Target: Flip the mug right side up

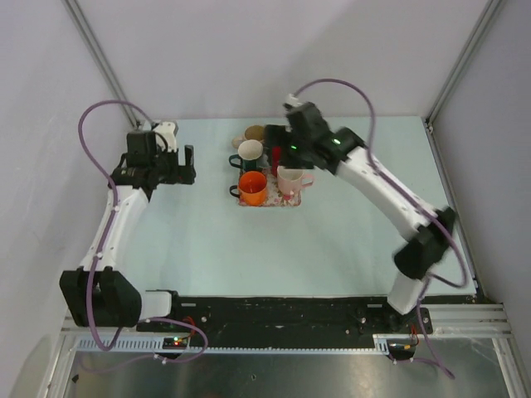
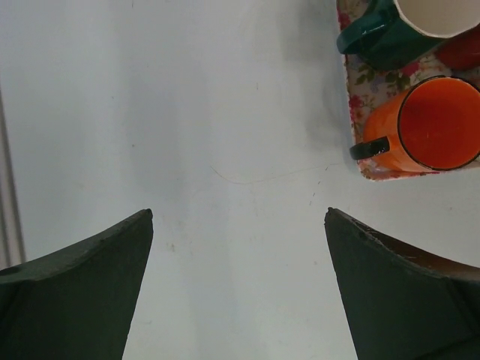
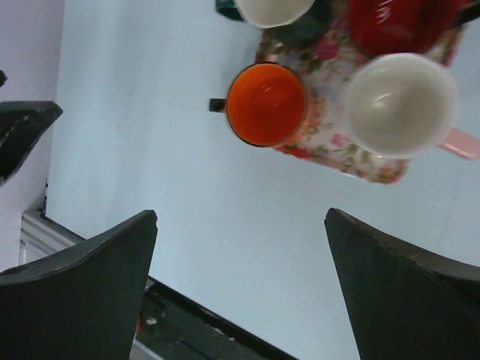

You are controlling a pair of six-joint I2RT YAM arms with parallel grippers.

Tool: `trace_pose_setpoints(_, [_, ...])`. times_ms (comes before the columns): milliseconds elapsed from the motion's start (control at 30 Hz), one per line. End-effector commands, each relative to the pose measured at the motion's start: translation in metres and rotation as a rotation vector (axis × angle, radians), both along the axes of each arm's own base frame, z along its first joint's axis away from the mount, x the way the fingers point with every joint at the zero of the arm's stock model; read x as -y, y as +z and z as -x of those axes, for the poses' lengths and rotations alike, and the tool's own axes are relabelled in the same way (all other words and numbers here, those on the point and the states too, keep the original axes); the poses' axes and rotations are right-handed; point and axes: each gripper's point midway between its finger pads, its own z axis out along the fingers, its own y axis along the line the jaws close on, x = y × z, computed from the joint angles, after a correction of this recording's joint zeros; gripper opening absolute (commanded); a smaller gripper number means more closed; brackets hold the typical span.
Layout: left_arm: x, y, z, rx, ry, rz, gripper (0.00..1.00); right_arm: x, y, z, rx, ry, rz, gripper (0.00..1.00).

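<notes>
A pink mug (image 1: 290,179) (image 3: 401,105) stands mouth up, white inside, on the near right corner of a floral tray (image 1: 284,201) (image 3: 330,60). Its handle points right. My right gripper (image 1: 277,141) (image 3: 240,217) hovers over the tray, open and holding nothing, with the pink mug ahead and to the right of its fingers. Left of the tray, my left gripper (image 1: 189,164) (image 2: 238,214) is open over bare table.
The tray also carries an orange mug (image 1: 253,187) (image 2: 439,124) (image 3: 266,103), a green mug with a white inside (image 1: 250,153) (image 2: 390,34) and a red mug (image 3: 397,22). A tan cup (image 1: 254,132) sits just behind them. The table's black front rail (image 3: 195,322) shows below.
</notes>
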Motion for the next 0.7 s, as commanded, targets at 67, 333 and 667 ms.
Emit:
trace_pose_setpoints(67, [-0.006, 0.001, -0.003, 0.228, 0.098, 0.122, 1.00, 0.153, 0.003, -0.012, 0.231, -0.257, -0.166, 0.99])
trace_pose_setpoints(333, [-0.041, -0.029, 0.018, 0.255, 0.212, 0.027, 1.00, 0.307, -0.072, 0.029, 0.447, -0.518, 0.142, 0.99])
trace_pose_setpoints(667, [-0.034, -0.039, 0.072, 0.364, -0.027, -0.136, 1.00, 0.368, -0.136, 0.063, 0.439, -0.838, 0.264, 0.99])
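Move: My open right hand is above the tray. The orange mug lies about 5 cm to its left, 2 cm ahead and some 21 cm below. At much the same depth, the green mug is about 14 cm ahead and 6 cm left, the pink mug 6 cm ahead and 7 cm right, and the red mug 13 cm ahead and 5 cm right. From my left hand, the orange mug lies about 22 cm right, 2 cm ahead and 17 cm below. With the mugs left standing, I sweep my empty right hand fast away from the tray, some 34 cm to my right, sinking well down and drawing back a little after the first stretch, turning clockwise as the fingers level out. My left hand dips, then rises slightly while drawing back about 5 cm and left, its fingers tipping up. Both grippers stay open. ##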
